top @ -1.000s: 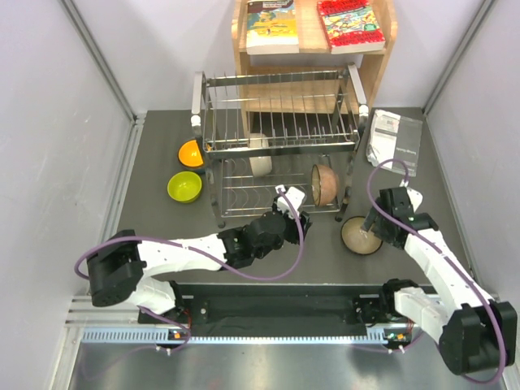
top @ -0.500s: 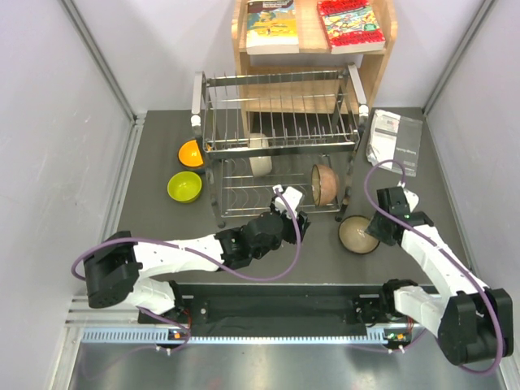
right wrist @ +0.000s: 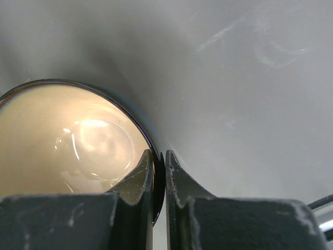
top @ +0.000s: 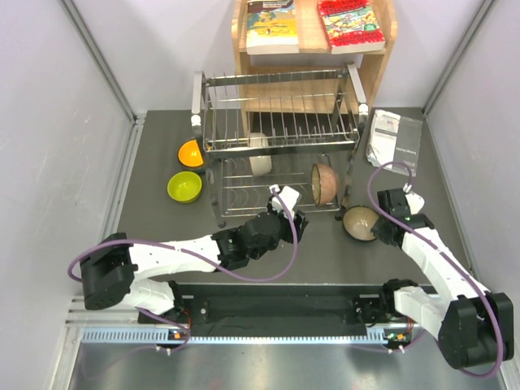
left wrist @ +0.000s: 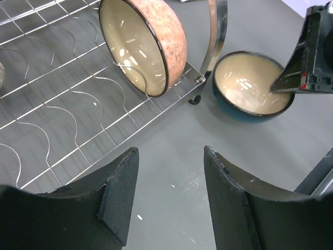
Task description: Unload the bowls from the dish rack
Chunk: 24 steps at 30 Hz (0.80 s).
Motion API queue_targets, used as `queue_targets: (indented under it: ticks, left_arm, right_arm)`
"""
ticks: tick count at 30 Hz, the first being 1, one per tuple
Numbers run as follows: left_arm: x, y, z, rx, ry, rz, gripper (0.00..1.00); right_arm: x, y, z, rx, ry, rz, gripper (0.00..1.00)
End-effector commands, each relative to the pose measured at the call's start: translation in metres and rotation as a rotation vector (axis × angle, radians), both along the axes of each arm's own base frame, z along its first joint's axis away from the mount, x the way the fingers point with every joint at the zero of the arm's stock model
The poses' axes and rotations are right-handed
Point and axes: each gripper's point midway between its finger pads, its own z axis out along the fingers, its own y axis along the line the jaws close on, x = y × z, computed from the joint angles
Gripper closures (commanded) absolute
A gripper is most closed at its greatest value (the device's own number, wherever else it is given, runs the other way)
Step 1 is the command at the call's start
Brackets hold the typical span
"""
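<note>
The dish rack (top: 280,142) stands at the table's back centre. On its lower tier a pinkish-tan bowl (top: 325,184) (left wrist: 156,41) stands on edge, and a cream-white bowl (top: 260,154) stands further back. My right gripper (top: 375,230) (right wrist: 158,156) is shut on the rim of a dark teal bowl (top: 359,223) (right wrist: 67,140) (left wrist: 250,86) with a cream inside, tilted just right of the rack. My left gripper (top: 288,203) (left wrist: 171,192) hangs open over bare table at the rack's front edge, holding nothing. An orange bowl (top: 191,153) and a lime bowl (top: 184,187) sit left of the rack.
A wooden shelf (top: 313,49) with books stands behind the rack. A printed leaflet (top: 396,142) lies at the back right. Grey walls close in both sides of the table.
My right gripper has shut on the teal bowl's rim, and the bowl has tipped up and shifted slightly toward the rack. The left arm has edged a little forward.
</note>
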Motion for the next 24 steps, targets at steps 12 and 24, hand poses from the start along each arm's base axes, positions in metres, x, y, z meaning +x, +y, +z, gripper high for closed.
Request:
queue_targets:
  ticks: [12,24]
  left_arm:
    - [0.001,0.009,0.014,-0.029,-0.013,0.018,0.42]
    - [0.001,0.029,-0.009,0.015,0.01,0.079,0.4]
  right_arm:
    - [0.037,-0.037,0.025,-0.147,-0.082,-0.147,1.0]
    - [0.114,-0.035,0.035,-0.135,-0.166,-0.164,1.0]
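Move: Beside the rack's right end, the right hand already pinches the right rim of the blue bowl, whose middle lies about 3 cm ahead, 5 cm left and 2 cm lower. The bare counter it is heading for is some 13 cm ahead and 3 cm right; the rack's near right foot stands about 5 cm ahead and 11 cm left, the pink bowl 13 cm ahead and 15 cm left. From the left hand, that bare counter is roughly 12 cm ahead, 24 cm right and well below. Keeping its pinch on the blue bowl's rim, the right hand first shifts right nearly 3 cm, its left side dipping and the wrist turning clockwise about 7 degrees each, then drives forward some 6.5 cm, past the rack's near right foot towards the bare counter beside the rack, rising only about 1 cm. Late on, the empty left hand eases left and down about 2 cm, fingers still open. ##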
